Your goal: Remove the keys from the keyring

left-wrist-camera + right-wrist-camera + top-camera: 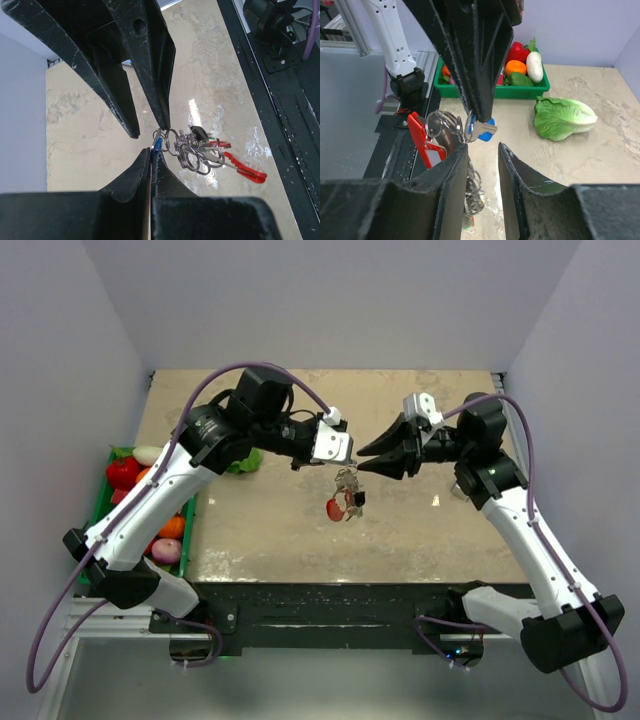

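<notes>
The keys point(347, 483) hang in a bunch above the table's middle, with the keyring's silvery loops point(192, 152) and its red fob point(245, 171) dangling below. My left gripper point(152, 150) is shut on the blue head of one key point(484, 129), and the whole bunch hangs from it. My right gripper point(482, 150) faces it tip to tip with its jaws apart. The blue key's blade sits just beyond the gap, and the left fingertip point(462, 152) touches the rings point(442, 125). In the top view the two grippers point(345, 462) point(362, 460) nearly meet.
A green basket point(103, 495) of vegetables stands at the table's left edge. A lettuce point(562, 117) lies on the tabletop near it. A black rail point(280, 115) runs along the table's near edge.
</notes>
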You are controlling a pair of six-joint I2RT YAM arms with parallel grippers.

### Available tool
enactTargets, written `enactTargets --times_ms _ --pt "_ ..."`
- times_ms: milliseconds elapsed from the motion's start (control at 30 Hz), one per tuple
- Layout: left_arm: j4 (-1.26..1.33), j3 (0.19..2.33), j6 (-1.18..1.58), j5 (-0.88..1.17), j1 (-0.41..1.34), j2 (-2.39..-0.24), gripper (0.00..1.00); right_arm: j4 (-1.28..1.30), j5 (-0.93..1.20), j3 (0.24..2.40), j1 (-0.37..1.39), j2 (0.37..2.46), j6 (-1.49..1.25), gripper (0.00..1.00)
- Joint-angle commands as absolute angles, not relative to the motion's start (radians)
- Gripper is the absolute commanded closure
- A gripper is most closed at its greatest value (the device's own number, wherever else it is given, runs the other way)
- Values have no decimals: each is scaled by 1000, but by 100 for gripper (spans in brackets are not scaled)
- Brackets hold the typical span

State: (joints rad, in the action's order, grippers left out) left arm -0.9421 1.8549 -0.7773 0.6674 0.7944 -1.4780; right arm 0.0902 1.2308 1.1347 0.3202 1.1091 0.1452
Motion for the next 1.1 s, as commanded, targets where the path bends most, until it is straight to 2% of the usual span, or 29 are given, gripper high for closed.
enactTargets --times_ms 0,300,533,700,933,1000,1067 --pt "-871 1899 -759 653 798 -1463 100 78 1266 1124 324 1069 135 64" --pt "-861 1905 -746 661 798 -1468 100 31 1267 1091 327 1074 101 62" --pt "-861 1910 -736 678 799 -1470 100 -47 1229 1088 330 1103 69 66" --pt "-861 1911 -738 681 798 -1470 100 -55 1250 1100 334 1115 63 80" --pt "-859 1908 -739 675 799 -1471 100 -60 1292 1097 345 1114 64 92" --pt "-854 1908 -736 670 798 -1473 100 -60 1295 1095 350 1111 64 100" --pt "-850 1910 -730 667 799 -1473 100 -48 1296 1095 350 1108 80 100"
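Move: The keyring's near wire loop is about 1 cm back and 1 cm left of the right hand, at its height. The blue key, still held in the left fingers, is some 2 cm left of the right hand and slightly higher. The red tag hangs roughly 5 cm back, 3 cm left and 4 cm lower. From the left hand the loop is about 2 cm right and 1 cm back. Right hand edges back and left about 1 cm overall, wavering forward midway, and shuts its fingertips on the loop. ##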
